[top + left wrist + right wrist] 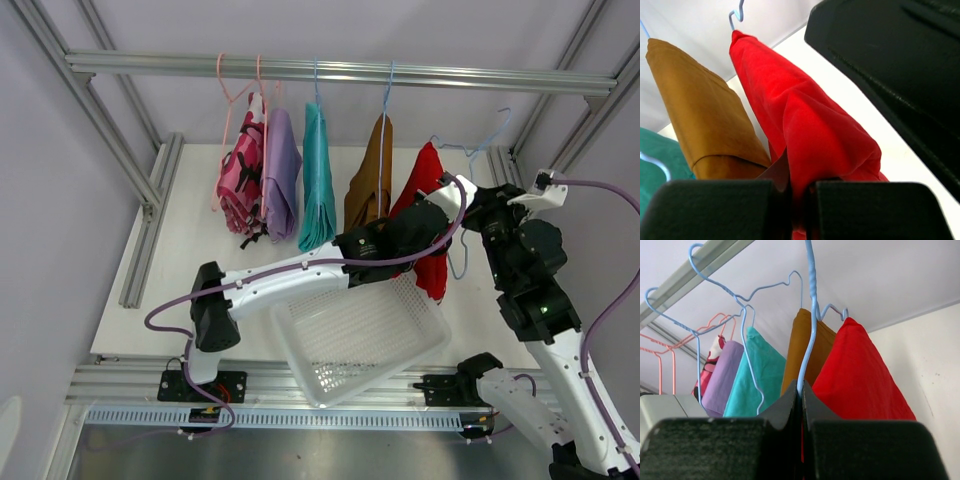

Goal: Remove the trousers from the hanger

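Five trousers hang in a row under the rail: pink camouflage (238,185), lilac (282,180), teal (318,185), mustard-brown (368,185) and red (428,195). My left gripper (404,230) is shut on the middle of the red trousers (810,125), with red cloth pinched between its pads (799,186). My right gripper (468,200) is shut on the thin blue wire of the red pair's hanger (809,340), clamped at its fingertips (801,387). That blue hanger (470,150) sits tilted at the right end, and its top hook is partly hidden.
A white mesh basket (360,335) lies on the table under the left arm. The metal rail (330,70) runs across the back with pink hangers (235,90) at its left end. Frame posts stand at both sides. The right arm's black body (890,60) fills the left wrist view's upper right.
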Action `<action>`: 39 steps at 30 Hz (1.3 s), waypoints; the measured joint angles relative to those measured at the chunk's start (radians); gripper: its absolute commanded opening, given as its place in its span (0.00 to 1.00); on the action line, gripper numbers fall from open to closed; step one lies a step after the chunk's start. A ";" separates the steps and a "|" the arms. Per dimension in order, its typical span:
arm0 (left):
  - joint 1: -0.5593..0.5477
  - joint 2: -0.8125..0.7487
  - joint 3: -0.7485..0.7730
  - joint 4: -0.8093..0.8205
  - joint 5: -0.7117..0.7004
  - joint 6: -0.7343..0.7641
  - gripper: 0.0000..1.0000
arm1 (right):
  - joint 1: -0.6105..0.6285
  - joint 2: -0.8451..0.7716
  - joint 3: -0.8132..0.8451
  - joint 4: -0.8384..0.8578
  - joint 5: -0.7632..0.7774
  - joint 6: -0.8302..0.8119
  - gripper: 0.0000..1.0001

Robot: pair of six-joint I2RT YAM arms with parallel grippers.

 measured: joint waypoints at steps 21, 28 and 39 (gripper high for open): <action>-0.054 -0.077 0.083 0.108 -0.026 0.040 0.01 | 0.003 0.078 -0.193 -0.029 0.156 -0.022 0.00; -0.056 -0.085 0.080 0.108 -0.029 0.072 0.01 | -0.005 0.076 -0.237 -0.019 0.151 -0.022 0.00; -0.068 -0.350 -0.097 0.164 -0.080 0.105 0.01 | -0.027 0.027 -0.267 -0.053 0.132 -0.023 0.00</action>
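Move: The left hand holds the red trousers; their hanger, gripped by the right hand, has its middle some 6 cm right, 2 cm ahead and 4 cm above. From the left hand, the brown trousers hang roughly 10 cm ahead and 11 cm left, and the basket lies about 13 cm back, 10 cm left and 30 cm below. From the right hand the red trousers' middle is level, 7 cm left and 10 cm below. Left, still pinching the red trousers, rises about 16 cm, later also leftward; right pulls the hanger down 15 cm. ##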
